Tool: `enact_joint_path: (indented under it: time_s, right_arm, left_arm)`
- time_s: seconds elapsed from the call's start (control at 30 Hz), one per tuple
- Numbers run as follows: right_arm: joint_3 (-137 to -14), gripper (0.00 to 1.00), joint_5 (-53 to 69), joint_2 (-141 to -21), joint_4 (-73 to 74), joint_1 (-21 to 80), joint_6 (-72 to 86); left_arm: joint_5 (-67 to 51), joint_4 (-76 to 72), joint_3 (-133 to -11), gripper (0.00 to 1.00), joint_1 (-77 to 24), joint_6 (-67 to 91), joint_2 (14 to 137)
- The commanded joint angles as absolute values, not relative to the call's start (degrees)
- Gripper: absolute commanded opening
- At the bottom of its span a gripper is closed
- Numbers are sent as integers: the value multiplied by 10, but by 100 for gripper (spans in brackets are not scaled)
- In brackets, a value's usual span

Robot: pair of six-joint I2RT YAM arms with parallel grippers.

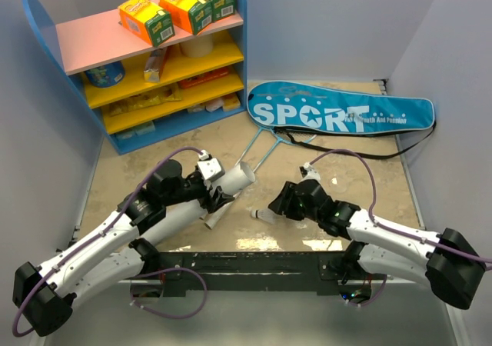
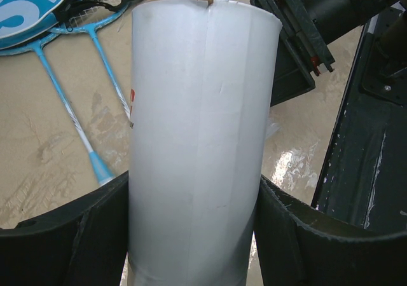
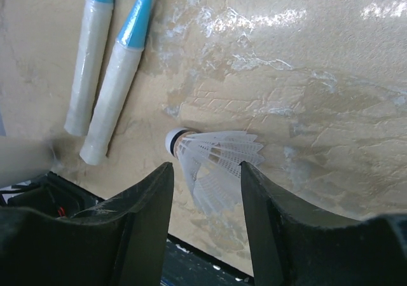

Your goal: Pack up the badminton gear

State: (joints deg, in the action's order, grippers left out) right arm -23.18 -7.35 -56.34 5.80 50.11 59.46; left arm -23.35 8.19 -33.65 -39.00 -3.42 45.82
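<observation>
A white shuttlecock [image 3: 216, 152] lies on its side on the table, between the spread fingers of my right gripper [image 3: 206, 168], which is open and stands low over it. From above, this shuttlecock [image 1: 265, 217] sits just left of the right gripper [image 1: 277, 207]. My left gripper [image 2: 194, 179] is shut on a wide white tube [image 2: 197, 108], whose open end points toward the right arm. Two light-blue rackets [image 1: 265, 148] lie with their heads partly under the blue "SPORT" bag [image 1: 342, 109], and their white handles [image 3: 95, 63] reach toward the tube.
A blue shelf unit [image 1: 231, 69] at the back left carries orange-green boxes [image 1: 165, 11] on its pink top board. Grey walls close in both sides. A black rail [image 1: 254, 265] runs along the near edge.
</observation>
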Motion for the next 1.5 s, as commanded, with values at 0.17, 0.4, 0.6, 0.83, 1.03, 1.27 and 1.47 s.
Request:
enact_joint_path:
  time_s: [0.17,0.4,0.6,0.83,1.03,1.27,1.47]
  right_arm:
    - [-218,49,-1,-603,-43,490,580]
    - [-214,39,17,-643,-83,490,588]
    - [-218,0,19,-663,-85,490,589]
    - [-264,0,-20,-594,29,490,538]
    - [-373,0,-96,-513,206,490,464]
    - [-503,0,-129,-476,331,488,399]
    - [-600,0,-106,-474,412,488,352]
  left_arm:
    - [-243,53,-362,0,-387,-23,458]
    - [-241,53,-362,0,-386,-24,458]
    - [-242,52,-362,0,-386,-25,458]
    - [-255,49,-362,0,-386,-26,458]
    - [-267,51,-362,0,-386,-29,465]
    - [-358,37,-356,0,-388,-34,474]
    - [-419,33,-353,0,-398,-39,486]
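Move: The shuttlecock lies on the table just below the right hand's parted fingers, about 3 cm to their left and 3 cm lower, level with them fore and aft, its cork pointing left. From that hand the tube's mouth is some 6 cm ahead, 8 cm left and 10 cm higher, and the racket handles are 3 cm ahead, 14 cm left and 5 cm down. From the left hand, which holds the tube, the shuttlecock is roughly 12 cm right, 1 cm back and 15 cm below. Leftward and down by about 3 cm, the right hand eases in over the shuttlecock, shuts its fingers on the skirt just behind the cork, then lifts fast and nearly straight up by some 19 cm, drifting right as its fingertips tilt upward. Late on, the left hand, still gripping the tube, draws back and right about 3 cm while turning clockwise. ##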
